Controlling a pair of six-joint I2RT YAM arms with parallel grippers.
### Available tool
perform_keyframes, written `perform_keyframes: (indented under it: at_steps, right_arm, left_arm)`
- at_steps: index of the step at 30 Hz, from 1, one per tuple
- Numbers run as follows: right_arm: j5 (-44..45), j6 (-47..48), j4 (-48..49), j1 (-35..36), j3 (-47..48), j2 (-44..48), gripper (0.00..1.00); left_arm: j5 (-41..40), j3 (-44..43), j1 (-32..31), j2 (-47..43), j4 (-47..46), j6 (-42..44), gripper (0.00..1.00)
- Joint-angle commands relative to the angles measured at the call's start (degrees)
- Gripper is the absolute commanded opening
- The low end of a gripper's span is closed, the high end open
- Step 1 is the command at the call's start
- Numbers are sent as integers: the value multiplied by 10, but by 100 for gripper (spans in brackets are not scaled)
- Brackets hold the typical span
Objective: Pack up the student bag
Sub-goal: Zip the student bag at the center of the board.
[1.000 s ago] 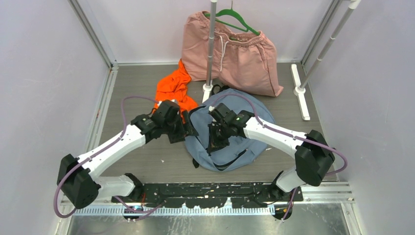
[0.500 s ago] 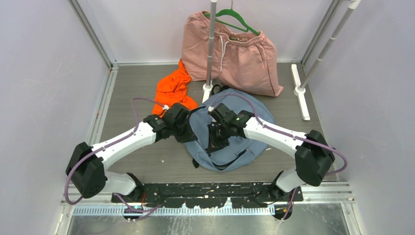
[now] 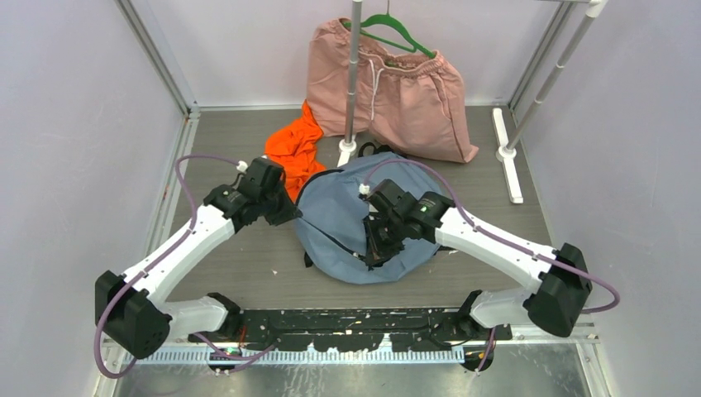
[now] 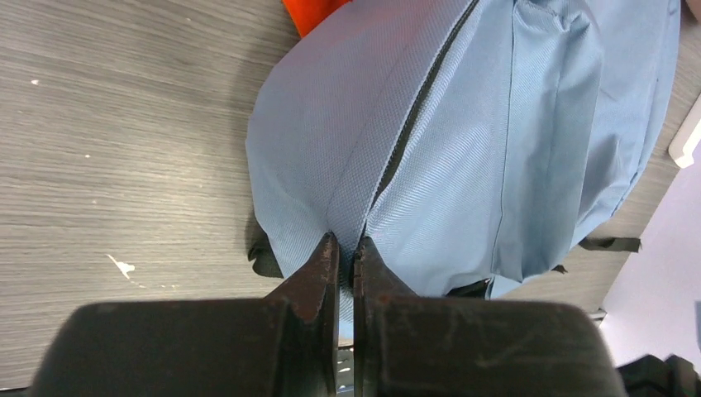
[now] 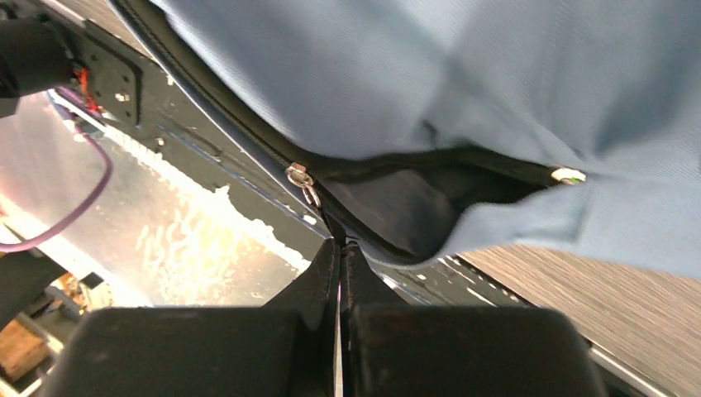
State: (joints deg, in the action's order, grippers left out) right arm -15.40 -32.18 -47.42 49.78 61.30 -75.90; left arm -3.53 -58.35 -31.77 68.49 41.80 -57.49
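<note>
The student bag (image 3: pixel 339 217), soft grey-blue with black zippers, lies on the floor between both arms. At the bag's left edge my left gripper (image 3: pixel 291 217) is shut; in the left wrist view its jaws (image 4: pixel 347 245) pinch a fold of the bag's fabric (image 4: pixel 463 141) beside a seam. My right gripper (image 3: pixel 376 248) sits over the bag's near middle. In the right wrist view the right gripper (image 5: pixel 340 245) is shut on the thin black cord of the silver zipper pull (image 5: pixel 301 180) just above. The zipper opening gapes a little, dark inside the bag (image 5: pixel 463 74).
Pink drawstring shorts (image 3: pixel 409 95) hang from a green hanger (image 3: pixel 398 31) at the back. An orange garment (image 3: pixel 293 149) lies crumpled just behind the left gripper. A metal rack pole (image 3: pixel 353 83) stands behind the bag; a second pole's white foot (image 3: pixel 506 153) lies at right.
My left gripper reached to the bag's left edge, shut on its fabric and drew back left, stretching the bag. The right arm shifted nearer and rightward, still gripping the zipper pull's cord.
</note>
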Motion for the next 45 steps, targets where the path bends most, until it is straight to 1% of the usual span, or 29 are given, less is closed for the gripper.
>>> perform_keyframes:
  at_steps: [1, 6, 7, 10, 18, 21, 23, 25, 26, 27, 28, 29, 30, 32, 33, 35, 40, 42, 45]
  right_arm:
    - [77, 14, -102, 2, 12, 43, 1]
    - [162, -18, -151, 1, -14, 68, 1]
    - [190, -28, -157, 0, -19, 73, 1]
    - [208, -45, -155, -3, -36, 79, 1]
    - [175, -54, -79, -3, -88, 43, 1]
    - [169, -51, -63, -3, -100, 33, 1]
    - [163, -46, -53, -4, -97, 25, 1]
    - [114, -37, -25, -3, -84, 25, 1]
    - [86, -33, -4, -2, -77, 30, 1]
    - [54, -30, 20, 1, -68, 36, 1]
    - [33, -27, 41, 3, -60, 40, 1]
    - [12, -23, 61, 7, -51, 40, 1]
    - [-9, -17, 75, 11, -41, 34, 1]
    - [-35, -3, 89, 24, -24, 13, 1]
    - [-37, 3, 93, 37, -18, -1, 1]
    - [-28, 6, 97, 57, -15, -33, 1]
    - [-16, 9, 88, 67, -15, -120, 1]
    - [-16, 16, 82, 68, -17, -130, 1]
    - [-8, 25, 73, 68, -22, -122, 1]
  left_arm:
    - [-42, -15, 42, -31, -7, 40, 0]
    - [-30, -13, 92, -35, 0, 65, 0]
    - [-28, -14, 103, -36, 2, 71, 0]
    - [-12, -14, 133, -38, 2, 87, 0]
    - [6, -21, 202, -36, 16, 144, 0]
    - [13, -17, 212, -27, 21, 158, 0]
    - [20, -6, 212, -20, 7, 167, 0]
    - [74, -6, 212, 0, -7, 179, 0]
    - [107, -15, 212, 13, -6, 187, 6]
    - [132, -24, 211, 28, 0, 190, 18]
    - [154, -31, 209, 34, 5, 193, 33]
    - [166, -33, 205, 31, 6, 194, 46]
    - [168, -35, 200, 22, 11, 194, 53]
    - [158, -38, 191, -10, 27, 189, 60]
    - [154, -39, 188, -29, 39, 180, 62]
    - [157, -35, 184, -64, 65, 164, 63]
    - [187, 4, 164, -124, 116, 111, 61]
    - [207, 32, 139, -142, 118, 88, 61]
    - [200, 66, 88, -162, 114, 54, 62]
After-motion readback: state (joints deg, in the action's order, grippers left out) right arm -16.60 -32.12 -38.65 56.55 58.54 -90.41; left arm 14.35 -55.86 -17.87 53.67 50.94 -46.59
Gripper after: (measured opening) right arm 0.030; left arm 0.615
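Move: The left fingers are shut on the student bag's zip edge; the zip slider lies some 9 cm back and 14 cm right of them. The orange cloth is about 14 cm straight ahead of the left hand, well below. The right hand already pinches the slider's pull, with the slider about 3 cm ahead and 3 cm left of it, and the bag's middle some 11 cm straight ahead, a little lower. Left hand drags bag fabric 6 cm left, releases, backs off; right keeps the pull, sweeping right, left, down. ##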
